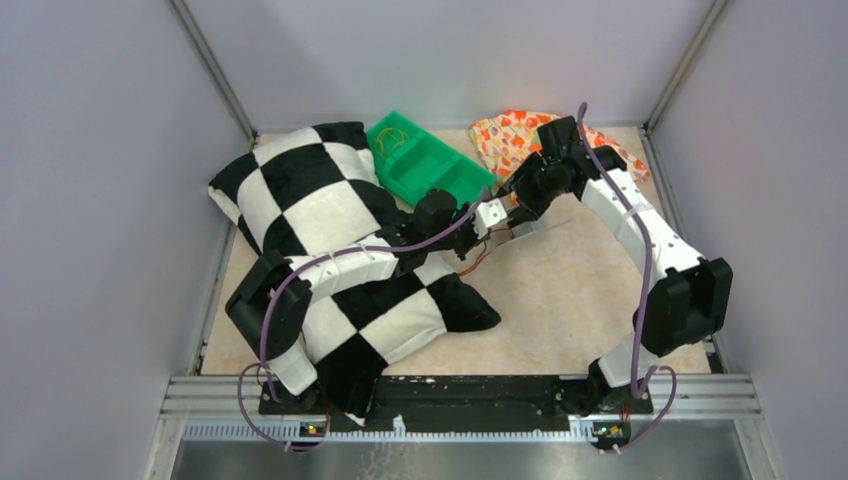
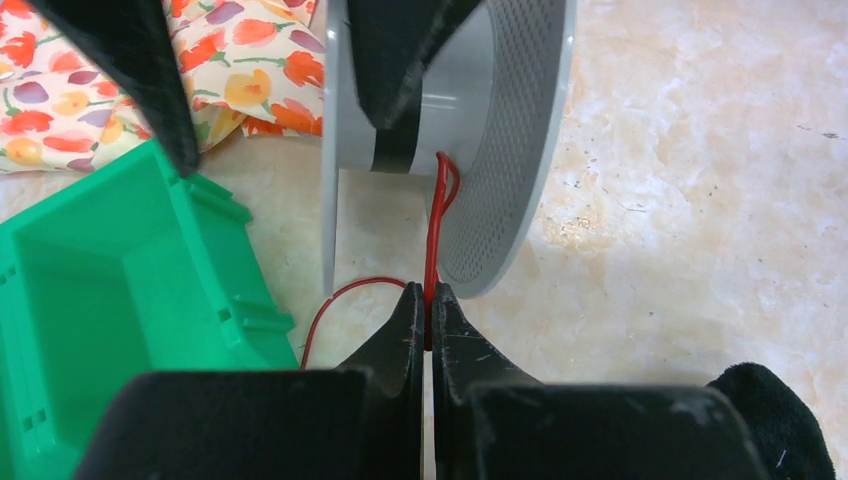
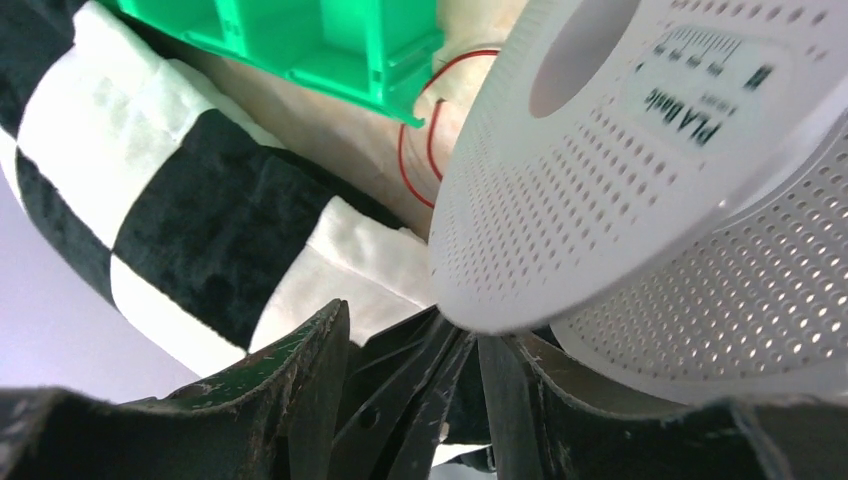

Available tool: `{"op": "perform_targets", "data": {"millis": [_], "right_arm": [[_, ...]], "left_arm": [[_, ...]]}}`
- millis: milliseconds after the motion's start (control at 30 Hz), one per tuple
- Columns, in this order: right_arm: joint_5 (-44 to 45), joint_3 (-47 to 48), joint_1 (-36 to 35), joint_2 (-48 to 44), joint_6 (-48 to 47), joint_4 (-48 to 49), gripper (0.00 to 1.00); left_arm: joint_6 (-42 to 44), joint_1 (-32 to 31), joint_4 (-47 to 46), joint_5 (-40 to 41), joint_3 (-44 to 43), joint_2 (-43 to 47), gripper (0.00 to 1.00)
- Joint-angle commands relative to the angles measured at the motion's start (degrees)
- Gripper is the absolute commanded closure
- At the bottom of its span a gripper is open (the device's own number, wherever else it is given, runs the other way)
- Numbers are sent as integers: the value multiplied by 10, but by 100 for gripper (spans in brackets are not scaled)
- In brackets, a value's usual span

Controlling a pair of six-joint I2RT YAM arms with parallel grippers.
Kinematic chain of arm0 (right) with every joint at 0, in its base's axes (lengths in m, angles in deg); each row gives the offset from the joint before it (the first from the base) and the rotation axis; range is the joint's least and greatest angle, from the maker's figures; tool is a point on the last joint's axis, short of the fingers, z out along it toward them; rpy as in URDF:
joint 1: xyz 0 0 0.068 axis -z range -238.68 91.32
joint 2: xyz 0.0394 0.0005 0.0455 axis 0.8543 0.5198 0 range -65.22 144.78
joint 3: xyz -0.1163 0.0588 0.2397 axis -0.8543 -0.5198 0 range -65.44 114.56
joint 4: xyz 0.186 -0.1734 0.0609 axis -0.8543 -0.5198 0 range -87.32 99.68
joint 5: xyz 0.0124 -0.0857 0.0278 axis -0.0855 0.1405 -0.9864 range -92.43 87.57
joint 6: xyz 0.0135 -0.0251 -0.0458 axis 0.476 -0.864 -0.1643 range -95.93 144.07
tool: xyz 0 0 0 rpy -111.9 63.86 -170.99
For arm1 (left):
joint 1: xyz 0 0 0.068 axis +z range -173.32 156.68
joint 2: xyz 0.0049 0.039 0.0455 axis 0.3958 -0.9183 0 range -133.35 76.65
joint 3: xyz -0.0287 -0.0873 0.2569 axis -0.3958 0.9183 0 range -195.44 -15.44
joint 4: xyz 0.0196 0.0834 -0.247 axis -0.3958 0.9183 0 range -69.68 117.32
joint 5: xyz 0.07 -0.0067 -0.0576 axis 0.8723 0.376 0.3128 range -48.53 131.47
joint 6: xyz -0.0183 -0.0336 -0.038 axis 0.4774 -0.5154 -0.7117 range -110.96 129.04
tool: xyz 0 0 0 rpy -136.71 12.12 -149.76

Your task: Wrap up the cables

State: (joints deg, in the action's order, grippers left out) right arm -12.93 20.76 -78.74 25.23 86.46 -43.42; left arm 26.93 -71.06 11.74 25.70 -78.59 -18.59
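The cable (image 2: 432,235) is a thin red wire. It runs from the hub of a grey perforated spool (image 2: 500,150) down into my left gripper (image 2: 428,292), which is shut on it, and a slack loop trails left toward the bin. In the top view my left gripper (image 1: 497,216) sits right beside the spool (image 1: 543,226) at mid-table. My right gripper (image 3: 418,325) stands open astride one spool flange (image 3: 600,190). One of its fingers (image 2: 400,80) is over the hub and the other is outside the flange. More red cable loops (image 3: 415,170) lie by the bin.
A green divided bin (image 1: 425,160) stands at the back centre, close to the left of the spool (image 2: 110,290). A large black-and-white checkered pillow (image 1: 310,200) covers the left side under my left arm. A floral cloth (image 1: 510,135) lies at the back right.
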Motion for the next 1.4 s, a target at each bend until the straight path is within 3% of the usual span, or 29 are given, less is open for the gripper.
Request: {"op": "perform_targets", "data": {"millis": [0, 300, 433, 600, 867, 1200, 1367], "right_arm": [[-10, 58, 2, -12, -26, -2, 50], [36, 112, 3, -60, -73, -34, 51], [98, 104, 9, -88, -158, -52, 51], [122, 5, 75, -145, -210, -67, 51], [219, -173, 83, -216, -285, -35, 55], [75, -330, 103, -266, -304, 61, 52], [61, -358, 103, -264, -300, 81, 52]], "left_arm": [[-14, 1, -24, -12, -3, -6, 100], [-30, 2, -51, -18, -3, -17, 100], [-45, 2, -60, -31, -9, -25, 100], [-53, 2, -63, -67, -22, -40, 100], [-55, 2, -57, -66, -22, -45, 100], [-72, 1, -41, -67, -1, -18, 100], [-71, 2, -36, -66, 1, -18, 100]]}}
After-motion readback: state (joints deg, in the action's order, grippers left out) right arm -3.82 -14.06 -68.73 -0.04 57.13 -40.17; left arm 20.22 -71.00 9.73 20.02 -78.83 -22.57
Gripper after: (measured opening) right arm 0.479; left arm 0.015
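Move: The right hand's open fingers already straddle the rim of the forward flange of the grey spool, which stands tilted on edge; the spool's middle is about 3 cm back, 4 cm right and 8 cm below. The floral cloth is some 18 cm ahead and 11 cm right of the right hand, the green box about 16 cm ahead and 17 cm left. From the left hand, which pinches the red cable, the spool lies about 10 cm right, 4 cm ahead, 4 cm lower. Up first, about 8 cm, then in a quick sweep to its right, back and down, the right hand swings away from the left gripper, rolling up to about 30 degrees with fingers staying half open, and ends about 9 cm below its start at the spool's right edge, easing slightly left again. The left hand keeps its pinch on the cable and sinks about 2 cm, drifting slightly right and back. ##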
